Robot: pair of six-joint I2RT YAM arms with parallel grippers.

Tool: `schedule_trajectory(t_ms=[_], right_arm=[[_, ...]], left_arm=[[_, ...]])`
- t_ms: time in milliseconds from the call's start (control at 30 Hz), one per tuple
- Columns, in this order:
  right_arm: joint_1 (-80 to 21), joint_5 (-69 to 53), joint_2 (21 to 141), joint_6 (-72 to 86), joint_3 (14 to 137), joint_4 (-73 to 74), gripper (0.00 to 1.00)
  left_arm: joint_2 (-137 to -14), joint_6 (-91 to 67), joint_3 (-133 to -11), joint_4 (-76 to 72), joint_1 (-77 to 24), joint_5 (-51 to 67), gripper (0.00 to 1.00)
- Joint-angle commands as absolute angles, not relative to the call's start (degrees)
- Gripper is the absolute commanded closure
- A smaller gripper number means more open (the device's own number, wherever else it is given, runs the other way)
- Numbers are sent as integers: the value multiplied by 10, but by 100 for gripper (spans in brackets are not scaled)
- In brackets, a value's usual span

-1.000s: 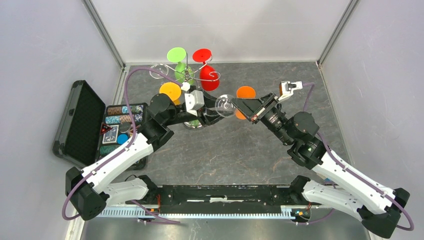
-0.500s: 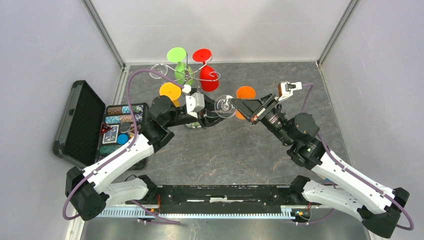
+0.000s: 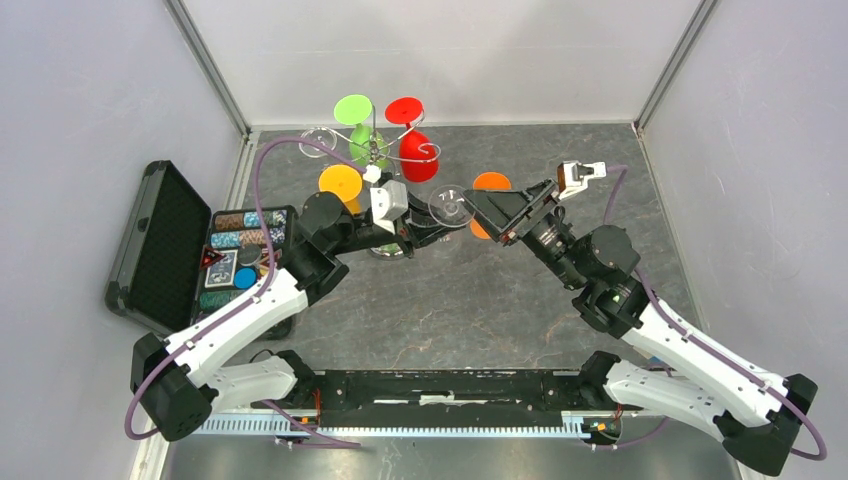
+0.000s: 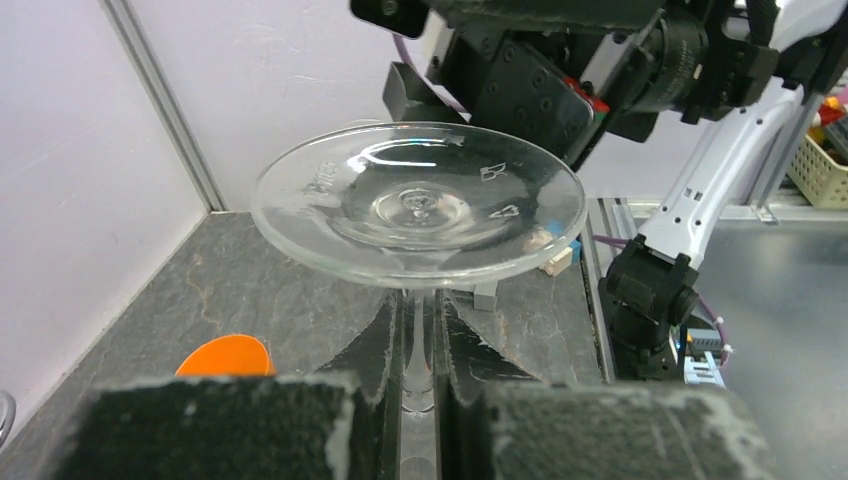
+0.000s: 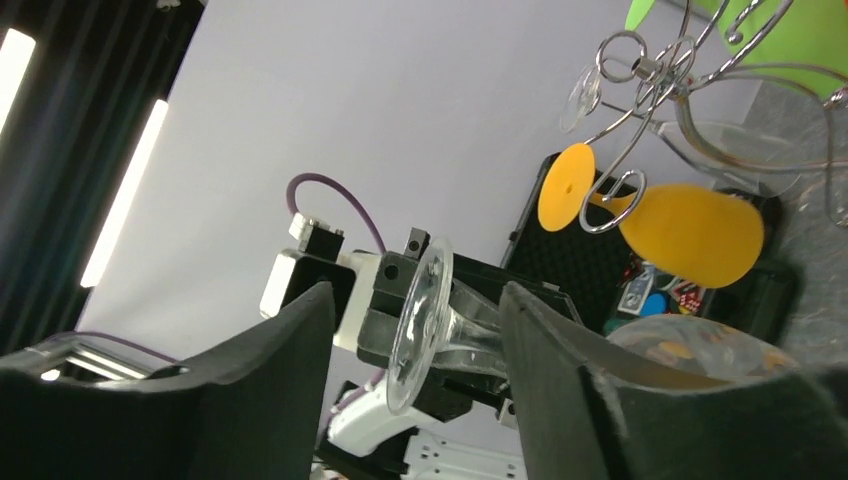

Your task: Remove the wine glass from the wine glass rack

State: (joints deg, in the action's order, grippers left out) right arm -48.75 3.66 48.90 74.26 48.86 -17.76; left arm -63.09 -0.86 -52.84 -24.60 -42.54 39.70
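My left gripper (image 3: 430, 226) is shut on the stem of a clear wine glass (image 3: 449, 207), held away from the wine glass rack (image 3: 376, 150) with its round foot facing right. In the left wrist view the stem (image 4: 421, 335) sits between my fingers (image 4: 375, 340), the foot above. My right gripper (image 3: 474, 208) is open, its fingers on either side of the glass foot (image 5: 415, 325) without touching it. The chrome rack still carries green (image 3: 354, 110), red (image 3: 415, 155) and orange (image 3: 341, 183) glasses. Its base is hidden under my left arm.
An open black case (image 3: 160, 245) with chips and cards lies at the left. An orange glass (image 3: 491, 184) lies behind my right gripper. Another clear glass (image 3: 318, 140) hangs at the rack's left. Grey walls enclose the table.
My right gripper has moved left until its open fingers flank the glass foot. The left gripper and the glass have shifted slightly up and left.
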Motion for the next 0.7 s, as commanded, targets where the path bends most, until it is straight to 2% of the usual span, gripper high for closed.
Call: schedule_trajectory(t_ms=[0,67,233,400,533,667], right_arm=[[-486,60,475,718,479,-204,26],[-485,80,460,695,460,-211,17],[-485,118,403,592,422,-220,10],[-486,108,367,573,376,-257,7],[-485,43,396,585,380,-282,7],[-487,21,418,607,370,-292,6]], left_arm=[[-612,-68,-534,-312,-426,346,98],[-608,-95,-534,-330,-426,319,98],[-600,-179,-553,-331,-426,206,98],[-598,-259,-624,-216,-426,65,98],[-582,-314,-600,-290,-427,-19,98],[-568,-377,-592,-296,-426,-105,98]])
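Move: The left hand already holds the clear wine glass upside down by its stem, and its path leads towards the rack's top, whose hub is about 14 cm ahead, 14 cm to its left and 5 cm lower. The red glass hangs about 21 cm ahead, 6 cm left and 14 cm down; the standing orange glass is some 13 cm ahead, 11 cm right and 26 cm down. From the right hand, the clear glass's middle lies about 4 cm left, 1 cm back and 9 cm below. Keeping its closed grip on the stem, the left hand gathers speed and carries the clear glass up about 9 cm while going forward and left some 6 cm each, towards the rack's top, its fingertips swinging counter-clockwise and tipping upward so that the glass's foot leans forward-left. The right hand, already part open at the foot, spreads its fingers wide and comes free, drawing about 5 cm to the right and a little down before easing slightly back left, its fingertips tilting up. ##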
